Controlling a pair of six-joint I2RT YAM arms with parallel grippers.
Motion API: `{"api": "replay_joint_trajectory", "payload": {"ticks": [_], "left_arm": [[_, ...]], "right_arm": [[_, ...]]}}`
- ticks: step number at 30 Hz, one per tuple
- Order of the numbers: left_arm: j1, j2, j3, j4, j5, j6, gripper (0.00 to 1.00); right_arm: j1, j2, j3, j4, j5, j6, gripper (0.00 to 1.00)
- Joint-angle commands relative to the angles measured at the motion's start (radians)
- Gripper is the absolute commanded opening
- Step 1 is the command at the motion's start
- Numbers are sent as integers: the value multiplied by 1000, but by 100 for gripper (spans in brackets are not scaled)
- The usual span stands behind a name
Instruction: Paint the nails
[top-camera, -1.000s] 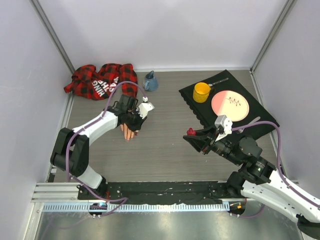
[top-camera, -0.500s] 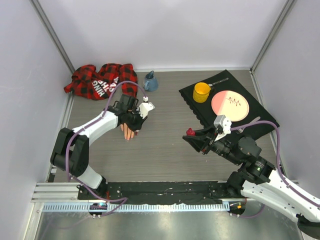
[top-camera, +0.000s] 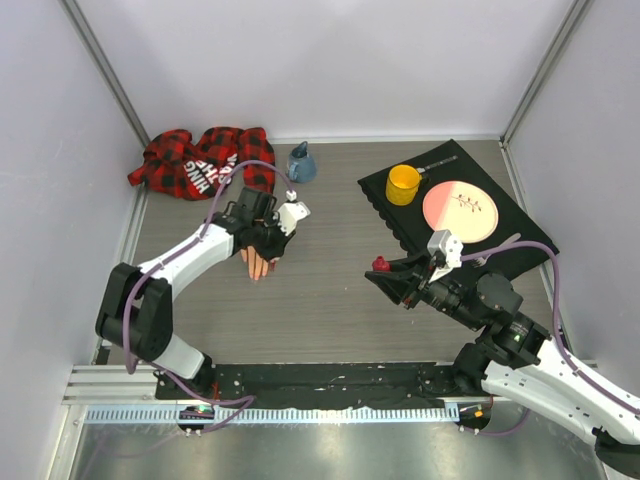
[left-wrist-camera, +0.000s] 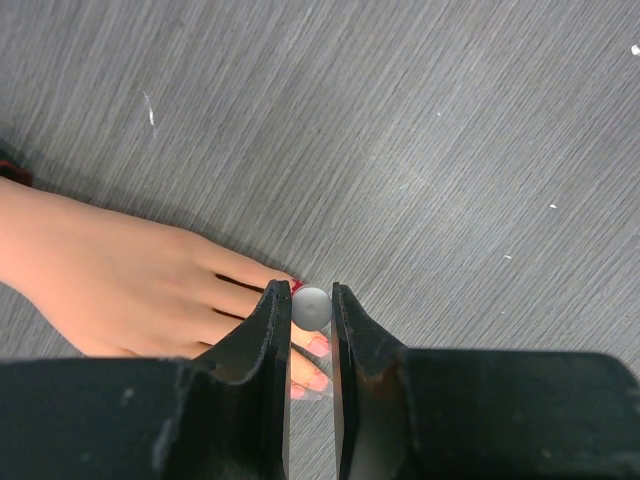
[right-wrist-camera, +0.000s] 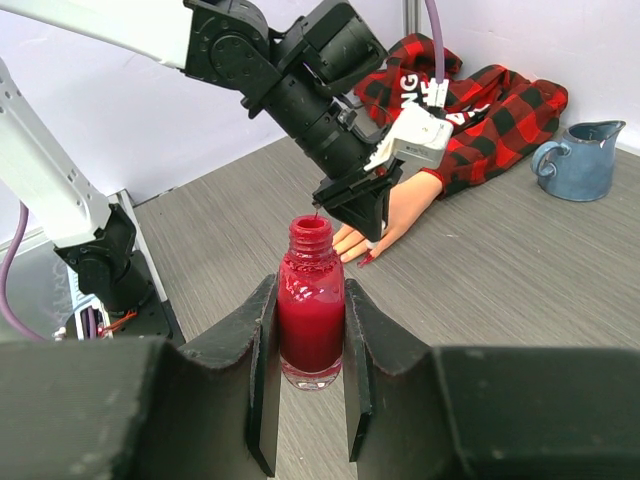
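Note:
The peach mannequin hand (top-camera: 256, 262) lies flat on the table, its fingers pointing toward the near edge. My left gripper (top-camera: 271, 246) hovers over the fingertips, shut on the white brush cap (left-wrist-camera: 311, 308). One nail (left-wrist-camera: 297, 287) beside the cap looks red. Two nails (left-wrist-camera: 319, 346) between the jaws are pale pink. In the right wrist view the brush's red tip (right-wrist-camera: 366, 258) sits at the fingertips. My right gripper (right-wrist-camera: 310, 288) is shut on the open red polish bottle (right-wrist-camera: 311, 305), held at mid-table (top-camera: 381, 265), apart from the hand.
The red-and-black plaid sleeve (top-camera: 200, 160) is bunched at the back left, with a blue pitcher (top-camera: 301, 163) beside it. A black mat (top-camera: 392, 222) at the right carries a yellow cup (top-camera: 403, 184) and a pink plate (top-camera: 460, 209). Walls close three sides.
The left arm's elbow has shifted slightly while its gripper stays over the fingertips. The right arm and bottle have not moved.

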Motion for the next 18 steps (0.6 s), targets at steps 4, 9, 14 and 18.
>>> {"api": "replay_joint_trajectory", "payload": {"ticks": [4, 9, 14, 18], "left_arm": [[-6, -107, 30, 25, 9, -40, 0], [-6, -124, 16, 40, -13, -44, 0], [-4, -178, 19, 98, -27, -127, 0], [-6, -242, 86, 128, -56, -323, 0]], "right_arm": [[1, 13, 5, 67, -5, -1, 1], [1, 11, 5, 66, 2, -4, 1], [1, 15, 5, 63, 8, -4, 1], [1, 7, 20, 36, 28, -9, 1]]}}
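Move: The mannequin hand's rightmost fingernail lies almost under the brush held in the left hand, roughly 6 cm below and about 1 cm ahead and 1 cm to the right. The back of the mannequin hand is some 7 cm ahead and 3 cm left, about 5 cm lower. The polish bottle, held by the right hand, is about 16 cm back, 24 cm right and 22 cm higher. From the right hand that nail is roughly 17 cm ahead, 23 cm left and 28 cm down. The rightmost fingernail is left behind as the left hand lifts the brush nearly straight up away from it, about 5 cm, still pinching the white cap. On the way the wrist tilts about 10 degrees, swinging the fingers forward and to the right so they point less steeply down. The right hand holds the bottle still. ##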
